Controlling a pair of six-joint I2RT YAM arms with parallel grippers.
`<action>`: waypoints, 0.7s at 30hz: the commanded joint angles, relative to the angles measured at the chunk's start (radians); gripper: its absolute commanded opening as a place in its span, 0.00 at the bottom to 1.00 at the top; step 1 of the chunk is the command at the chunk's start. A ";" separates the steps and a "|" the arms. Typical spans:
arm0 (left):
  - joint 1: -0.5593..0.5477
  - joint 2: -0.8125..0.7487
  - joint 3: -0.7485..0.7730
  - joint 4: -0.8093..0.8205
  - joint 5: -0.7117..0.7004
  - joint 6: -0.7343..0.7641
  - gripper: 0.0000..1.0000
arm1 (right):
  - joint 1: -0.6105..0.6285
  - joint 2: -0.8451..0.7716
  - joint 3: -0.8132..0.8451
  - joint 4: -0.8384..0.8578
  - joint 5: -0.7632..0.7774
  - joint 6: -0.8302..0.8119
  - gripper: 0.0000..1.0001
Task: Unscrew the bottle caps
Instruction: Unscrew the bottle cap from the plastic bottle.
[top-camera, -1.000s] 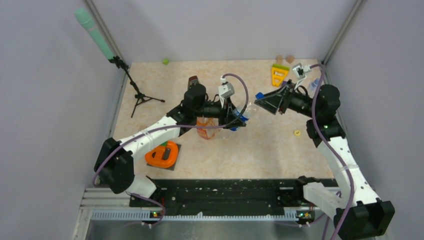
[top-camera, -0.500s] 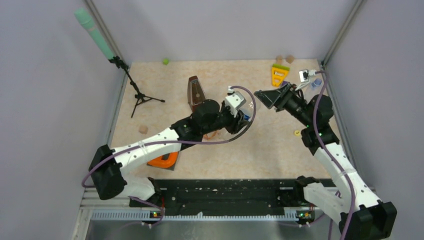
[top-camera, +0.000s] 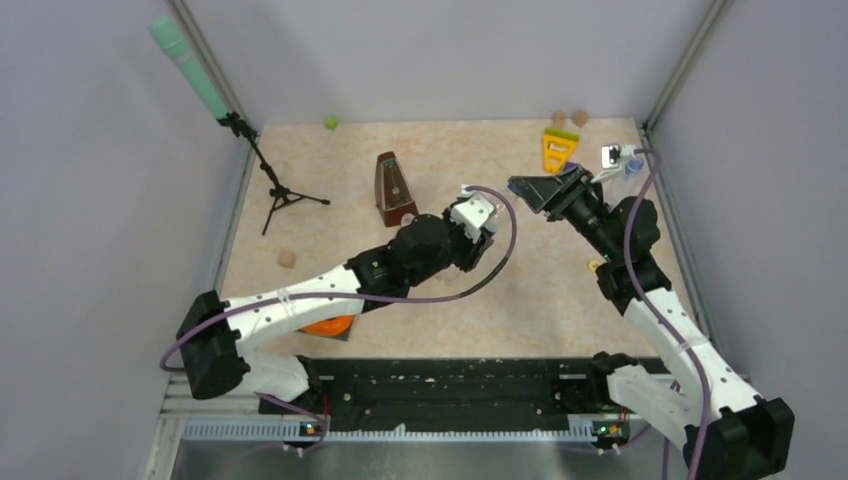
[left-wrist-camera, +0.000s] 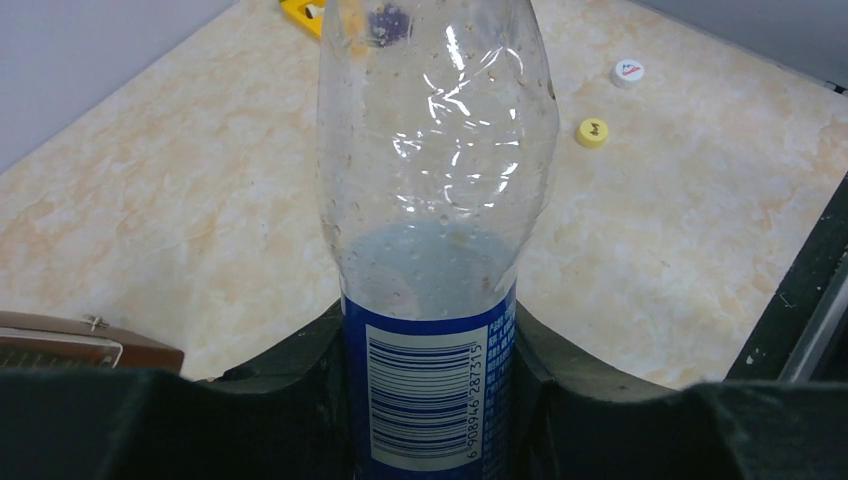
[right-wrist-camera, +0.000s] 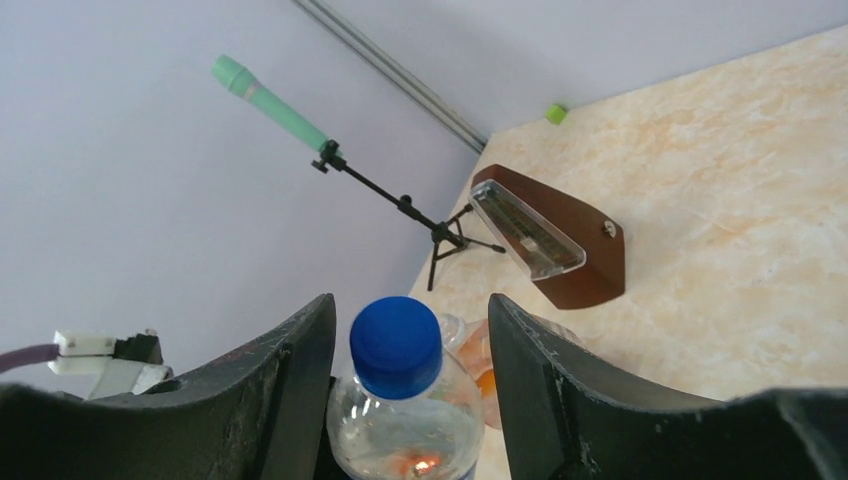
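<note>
My left gripper (left-wrist-camera: 430, 335) is shut on the blue-labelled bottle (left-wrist-camera: 432, 200) and grips it at the label. The bottle stands up between the fingers. Its blue cap (right-wrist-camera: 396, 345) sits on the neck between the spread fingers of my right gripper (right-wrist-camera: 408, 310), with a gap on each side. In the top view the right gripper (top-camera: 527, 190) faces the left gripper (top-camera: 488, 232) over the mid table. A yellow cap (left-wrist-camera: 592, 132) and a white cap (left-wrist-camera: 627, 72) lie loose on the table. An orange-tinted bottle (right-wrist-camera: 487, 358) shows behind the held one.
A brown metronome (top-camera: 394, 188) stands behind the left arm. A microphone stand (top-camera: 270, 180) is at the far left, a yellow triangle (top-camera: 557, 148) and wooden discs (top-camera: 568, 118) at the far right. An orange object (top-camera: 322, 326) lies under the left arm.
My right gripper has opened off the blue cap and pulled slightly back. The left arm has turned with the bottle, uncovering the metronome.
</note>
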 joint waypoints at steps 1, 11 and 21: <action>-0.023 -0.034 -0.007 0.058 -0.052 0.053 0.00 | 0.007 0.010 -0.019 0.115 0.004 0.055 0.55; -0.034 -0.026 0.001 0.073 -0.056 0.054 0.00 | 0.010 0.043 -0.007 0.125 -0.012 0.067 0.25; 0.074 -0.095 -0.041 0.092 0.345 -0.025 0.00 | 0.009 0.049 -0.053 0.274 -0.147 0.055 0.00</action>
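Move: The blue bottle cap sits between the right hand's open fingertips, only about 1 cm to the left of that hand, level in height and reach. Beyond it, the brown metronome stands some 20 cm left of the right hand, 3 cm ahead and 25 cm lower; the orange bottle stands roughly 16 cm left, 7 cm back and 22 cm lower. From the left hand, which holds the bottle, the cap is about 4 cm ahead, 5 cm right and 10 cm above. The blue cap, untouched at first between the open fingers, gets pinched from both sides: the right hand eases about 1 cm left towards it, turning barely 5 degrees, while its fingers close to roughly half their gap and stop on the cap. The left hand stays nearly in place and keeps its hold around the bottle's blue label. ##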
